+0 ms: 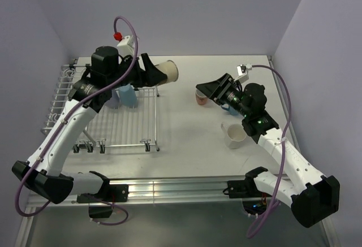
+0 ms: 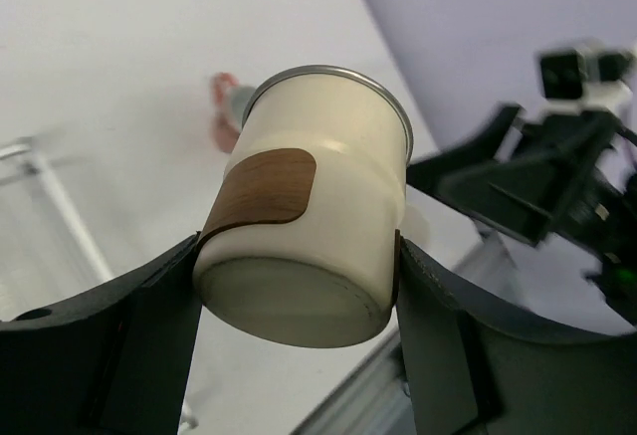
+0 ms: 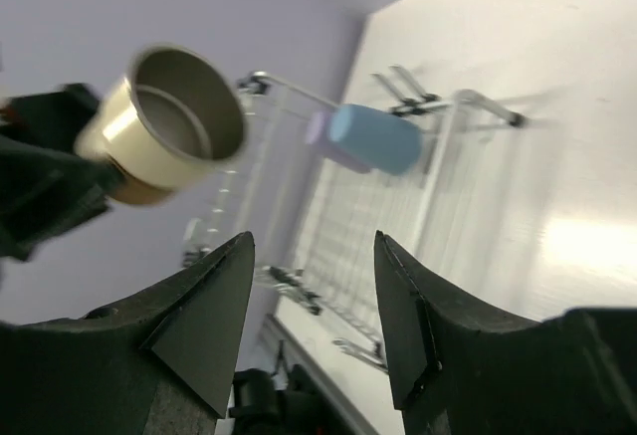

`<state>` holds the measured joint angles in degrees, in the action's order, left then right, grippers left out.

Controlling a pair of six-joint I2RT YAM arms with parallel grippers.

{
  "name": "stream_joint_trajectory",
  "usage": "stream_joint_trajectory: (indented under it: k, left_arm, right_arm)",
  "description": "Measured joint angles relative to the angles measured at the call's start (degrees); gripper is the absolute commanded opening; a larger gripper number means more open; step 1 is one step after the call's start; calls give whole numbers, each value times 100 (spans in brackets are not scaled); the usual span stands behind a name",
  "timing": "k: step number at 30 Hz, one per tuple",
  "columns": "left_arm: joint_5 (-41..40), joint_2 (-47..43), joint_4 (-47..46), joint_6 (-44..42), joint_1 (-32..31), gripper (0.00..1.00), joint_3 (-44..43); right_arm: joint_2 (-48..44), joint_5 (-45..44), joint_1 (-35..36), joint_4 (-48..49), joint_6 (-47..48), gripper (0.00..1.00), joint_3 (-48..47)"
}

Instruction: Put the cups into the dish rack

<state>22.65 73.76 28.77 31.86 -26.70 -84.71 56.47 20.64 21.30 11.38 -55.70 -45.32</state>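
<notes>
My left gripper [image 1: 157, 73] is shut on a cream cup with a steel rim and a brown patch [image 1: 168, 71], held on its side above the right edge of the dish rack [image 1: 141, 124]. The left wrist view shows the fingers pressing both sides of this cup [image 2: 318, 226]. A lavender cup [image 1: 113, 98] and a light blue cup [image 1: 129, 96] lie in the rack. My right gripper [image 1: 202, 90] hangs open and empty well above a salmon-pink cup [image 1: 200, 98]. A white mug [image 1: 233, 135] stands under the right arm, and a mid-blue cup [image 1: 231, 110] peeks out behind it.
The rack's upright loops [image 1: 63, 91] run along its far left side. The right wrist view looks across at the held cup [image 3: 174, 126], the light blue cup [image 3: 376, 138] and the rack bars [image 3: 348, 236]. Lilac walls close the table's back and sides.
</notes>
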Motion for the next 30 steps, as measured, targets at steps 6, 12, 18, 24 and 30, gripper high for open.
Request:
stream_joint_trajectory:
  k: [6, 12, 18, 24, 30]
  left_arm:
    - [-1755, 621, 1117, -610, 50, 0, -896]
    - [-2782, 1759, 1878, -922, 87, 0, -1381]
    - [-3355, 2594, 2470, -1047, 92, 0, -1786]
    - [-3709, 2979, 2754, -1156, 103, 0, -2299]
    - [-3755, 3154, 2813, -1182, 153, 0, -2310]
  right_arm:
    - [-46, -533, -9, -1001, 636, 60, -122]
    - [-52, -820, -9, -1539, 1091, 60, -175]
    - [-52, -920, -9, -1843, 1370, 60, -205]
    - [-52, -918, -9, -1958, 1499, 59, -205]
    - [-52, -903, -9, -1967, 1547, 59, -208]
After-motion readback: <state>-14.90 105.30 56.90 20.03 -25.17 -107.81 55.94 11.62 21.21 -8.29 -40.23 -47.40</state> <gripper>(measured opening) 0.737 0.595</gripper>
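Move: The steel-rimmed cream cup is in my left hand; the free rack space lies about 11 cm ahead, 9 cm left and 25 cm below. The blue cup stands 6 cm left of that space, the lilac cup another 7 cm left and 1 cm nearer. From my right hand, the pink mug is 11 cm ahead, 1 cm right and 26 cm down, the blue mug about 7 cm ahead and 14 cm right. My left hand keeps its grip on the cream cup and swings it forward and left, then mostly down, about 15 cm lower in all, to over the rack beside the blue cup. The wrist turns some 50 degrees, so the fingers swing from pointing rightward to forward and steeply down. My empty right hand, still open, sinks about 7 cm and drifts right, fingers dipping. ##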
